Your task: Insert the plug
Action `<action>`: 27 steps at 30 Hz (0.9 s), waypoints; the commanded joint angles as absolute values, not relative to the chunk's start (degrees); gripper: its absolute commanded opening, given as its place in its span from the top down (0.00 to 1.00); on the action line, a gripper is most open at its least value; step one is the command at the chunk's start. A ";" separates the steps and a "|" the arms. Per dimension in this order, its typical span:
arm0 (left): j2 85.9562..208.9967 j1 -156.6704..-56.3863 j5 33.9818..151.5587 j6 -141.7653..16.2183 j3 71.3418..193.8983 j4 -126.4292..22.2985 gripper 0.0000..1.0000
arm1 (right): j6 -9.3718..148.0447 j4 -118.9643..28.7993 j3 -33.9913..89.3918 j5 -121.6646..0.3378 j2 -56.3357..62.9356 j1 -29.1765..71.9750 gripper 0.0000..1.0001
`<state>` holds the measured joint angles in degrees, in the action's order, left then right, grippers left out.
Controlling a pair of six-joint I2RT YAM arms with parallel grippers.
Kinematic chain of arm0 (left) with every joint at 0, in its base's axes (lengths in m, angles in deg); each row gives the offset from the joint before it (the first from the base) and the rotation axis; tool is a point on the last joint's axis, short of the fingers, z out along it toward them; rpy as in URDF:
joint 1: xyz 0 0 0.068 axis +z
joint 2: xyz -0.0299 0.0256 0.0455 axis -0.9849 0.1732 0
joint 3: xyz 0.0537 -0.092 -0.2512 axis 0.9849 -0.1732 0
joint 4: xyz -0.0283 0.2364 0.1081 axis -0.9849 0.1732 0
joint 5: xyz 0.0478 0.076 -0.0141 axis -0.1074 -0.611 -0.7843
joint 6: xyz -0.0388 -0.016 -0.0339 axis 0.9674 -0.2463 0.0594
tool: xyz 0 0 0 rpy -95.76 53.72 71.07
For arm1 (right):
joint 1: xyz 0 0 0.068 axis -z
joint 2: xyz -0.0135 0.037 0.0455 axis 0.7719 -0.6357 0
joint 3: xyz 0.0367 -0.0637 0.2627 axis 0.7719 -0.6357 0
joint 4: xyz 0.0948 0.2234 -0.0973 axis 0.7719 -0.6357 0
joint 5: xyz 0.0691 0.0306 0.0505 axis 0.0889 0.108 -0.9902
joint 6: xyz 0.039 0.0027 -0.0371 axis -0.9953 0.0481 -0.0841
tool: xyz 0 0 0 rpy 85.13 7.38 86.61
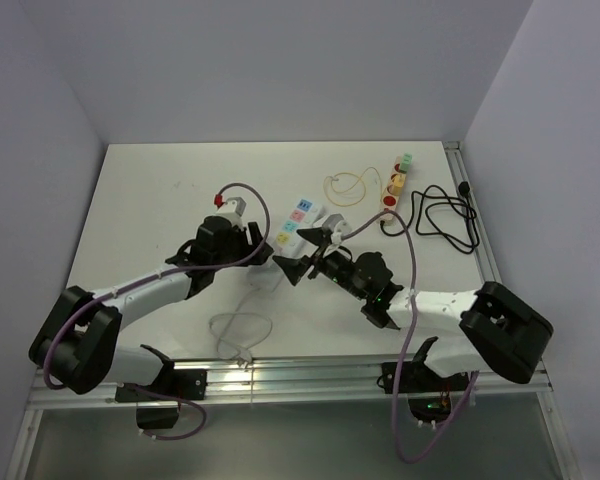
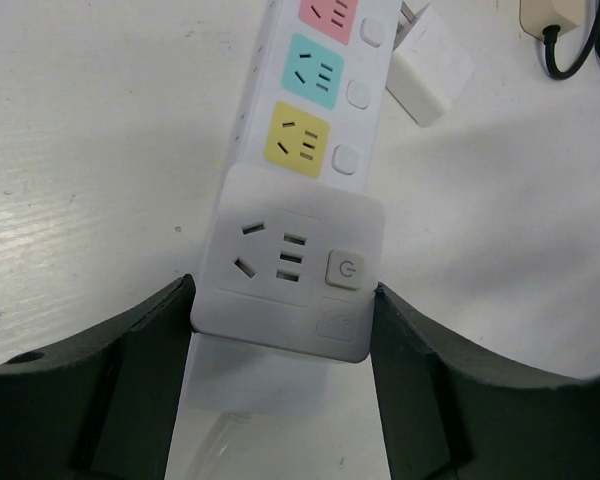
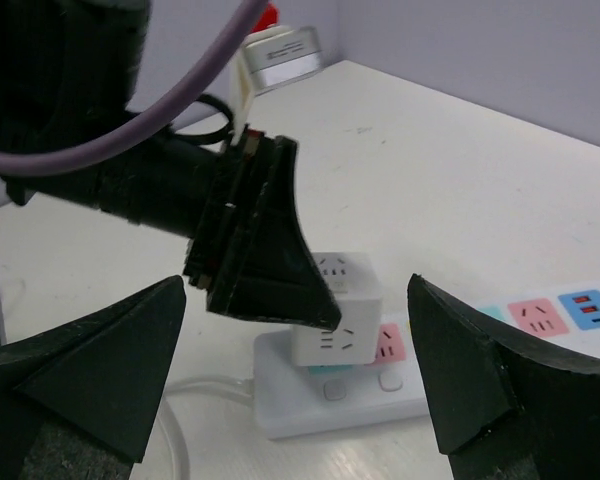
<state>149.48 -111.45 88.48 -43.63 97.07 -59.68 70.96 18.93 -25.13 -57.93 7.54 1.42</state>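
The plug (image 2: 295, 265) is a white cube with socket faces and a power button. It sits on the near end of the white power strip (image 2: 315, 90), beside the strip's yellow socket. My left gripper (image 2: 283, 297) has its two dark fingers pressed against the cube's opposite sides. In the top view this gripper (image 1: 272, 258) is at the strip's (image 1: 298, 222) near end. My right gripper (image 3: 295, 290) stands wide open and holds nothing. It hangs a little away from the cube (image 3: 345, 305), with one left finger (image 3: 270, 260) in front of it. In the top view it (image 1: 312, 253) is just right of the strip.
A small white adapter block (image 2: 430, 65) lies against the strip's right side. Further back are a cream strip with coloured plugs (image 1: 395, 180), a yellowish cord (image 1: 348, 186) and a coiled black cable (image 1: 442, 215). The strip's white cord (image 1: 240, 330) loops toward the front rail.
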 commanded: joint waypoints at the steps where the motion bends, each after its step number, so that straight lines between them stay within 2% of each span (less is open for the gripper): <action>1: 151.78 -113.69 84.78 -44.12 95.52 -56.29 0.66 | 68.51 9.57 -23.06 -56.88 12.39 4.20 0.02; 4: 153.98 -116.23 81.62 -42.98 94.21 -57.95 0.66 | 68.68 9.22 -24.11 -57.07 15.99 6.31 0.03; 10: 154.25 -120.28 76.61 -40.78 91.92 -60.51 0.66 | 64.74 -1.31 -20.43 -59.26 17.15 10.35 0.03; 12: 153.37 -121.86 74.23 -40.69 91.39 -60.51 0.66 | 62.98 -4.31 -17.89 -60.05 15.57 11.76 0.07; 15: 152.06 -123.27 72.47 -40.16 90.08 -61.47 0.67 | 62.26 -11.25 -13.06 -62.67 12.50 13.08 0.28; 16: 151.79 -123.62 71.95 -40.08 89.72 -61.82 0.67 | 62.35 -12.92 -12.17 -63.39 11.88 13.08 0.46; 21: 152.14 -126.52 68.17 -39.29 89.72 -61.74 0.66 | 61.48 -13.71 -8.23 -65.68 8.63 13.00 0.82; 22: 152.75 -127.31 67.73 -39.02 89.63 -61.83 0.66 | 61.47 -17.47 -6.73 -67.33 7.75 13.08 0.97; 23: 153.01 -127.66 67.37 -38.59 89.46 -61.91 0.67 | 61.65 -19.07 -5.32 -68.31 5.91 13.08 1.00; 27: 155.03 -129.16 65.79 -38.06 90.59 -61.92 0.66 | 59.89 -18.83 -4.07 -70.95 4.40 12.82 1.00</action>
<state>151.20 -127.78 67.10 -38.56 92.07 -71.11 61.34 -16.91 -6.07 -67.42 4.55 13.03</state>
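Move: The left hand already grips the white plug, which sits on the power strip. From the right hand the plug lies about 4 cm ahead, 6 cm left and 11 cm below. The strip's middle is some 12 cm ahead, 1 cm left and 17 cm below the right hand; a second plug lies roughly 16 cm ahead of that hand, 9 cm right and 17 cm below. Right sweeps about 6 cm forward over the strip, shutting empty; left draws the held plug right and back. ##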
